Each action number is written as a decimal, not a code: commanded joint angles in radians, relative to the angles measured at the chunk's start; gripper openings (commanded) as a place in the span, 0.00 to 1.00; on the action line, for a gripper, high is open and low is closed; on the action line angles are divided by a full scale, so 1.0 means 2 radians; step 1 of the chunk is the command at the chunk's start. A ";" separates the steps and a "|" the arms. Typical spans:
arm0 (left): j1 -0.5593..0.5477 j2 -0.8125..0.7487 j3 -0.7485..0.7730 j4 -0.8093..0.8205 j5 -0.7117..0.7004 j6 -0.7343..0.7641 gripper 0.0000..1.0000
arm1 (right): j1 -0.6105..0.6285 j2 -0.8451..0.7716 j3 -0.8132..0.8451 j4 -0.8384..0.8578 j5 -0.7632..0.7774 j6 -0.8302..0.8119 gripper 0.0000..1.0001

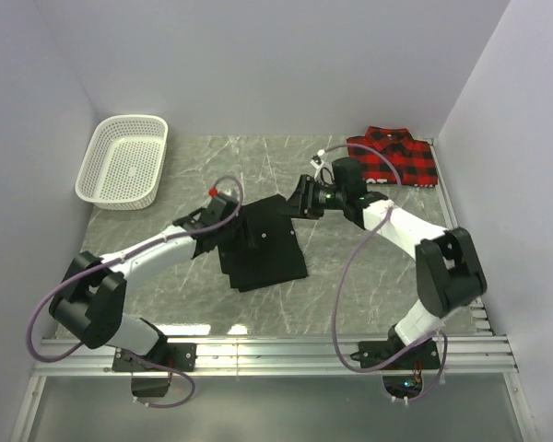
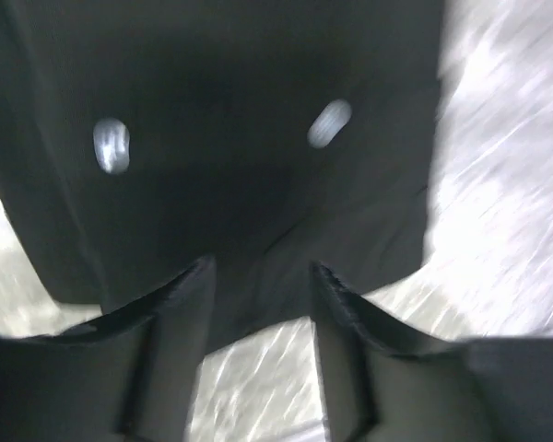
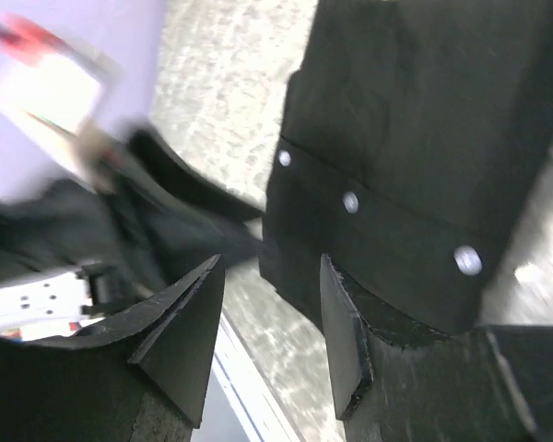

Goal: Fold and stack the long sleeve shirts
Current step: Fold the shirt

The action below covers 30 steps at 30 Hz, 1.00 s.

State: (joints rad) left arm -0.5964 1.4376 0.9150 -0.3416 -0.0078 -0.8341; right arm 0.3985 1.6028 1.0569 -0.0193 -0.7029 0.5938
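The black long sleeve shirt point(image 1: 263, 244) lies folded flat in the middle of the table. Its pale buttons show in the left wrist view on the shirt point(image 2: 230, 138) and in the right wrist view on the shirt point(image 3: 415, 138). The red-and-black plaid shirt point(image 1: 394, 157) lies folded at the back right. My left gripper point(image 1: 229, 224) hovers at the black shirt's left edge, and in its own view the left gripper point(image 2: 263, 272) is open with mostly the black shirt beyond it. My right gripper point(image 1: 295, 201) is at the shirt's far right corner, and its own view shows the right gripper point(image 3: 269, 267) open, holding nothing.
A white mesh basket point(image 1: 124, 161) stands at the back left. Walls close in the table on the left, back and right. A metal rail point(image 1: 276, 350) runs along the near edge by the arm bases.
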 commanded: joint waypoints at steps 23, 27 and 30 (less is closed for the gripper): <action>-0.004 0.048 -0.118 0.043 0.145 -0.037 0.31 | 0.007 0.217 0.037 0.234 -0.081 0.121 0.50; -0.004 0.047 -0.118 0.044 0.146 -0.035 0.31 | 0.014 0.257 0.080 0.227 -0.076 0.126 0.50; -0.004 0.043 -0.120 0.043 0.144 -0.035 0.31 | 0.012 0.292 0.097 0.248 -0.077 0.149 0.50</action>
State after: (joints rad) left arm -0.6025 1.5093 0.6922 -0.2302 0.2832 -0.9253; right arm 0.4171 2.1139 1.2167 0.4427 -0.8589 0.8585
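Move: The left hand hangs above the black shirt; the left end of its near edge lies roughly 10 cm back, about level left-right, and 8 cm down. The nearer-left visible button is about 3 cm ahead and 7 cm right, and the near-right corner 8 cm back and 18 cm right. From the right hand, the black shirt's far-right corner is about 8 cm ahead, 5 cm left and 15 cm down; the folded red checked shirt lies 19 cm ahead, 26 cm right. The left fingertips come down onto the black shirt by the left end of its near edge, the hand drawing back about 8 cm while sinking 7, tipping steeper by some 20 degrees and narrowing its gap, then staying there. The right hand, fingers kept half open, first sinks about 12 cm beside the shirt's far-right part, pauses, then rises some 4 cm again while moving forward and left towards the far-right corner. ##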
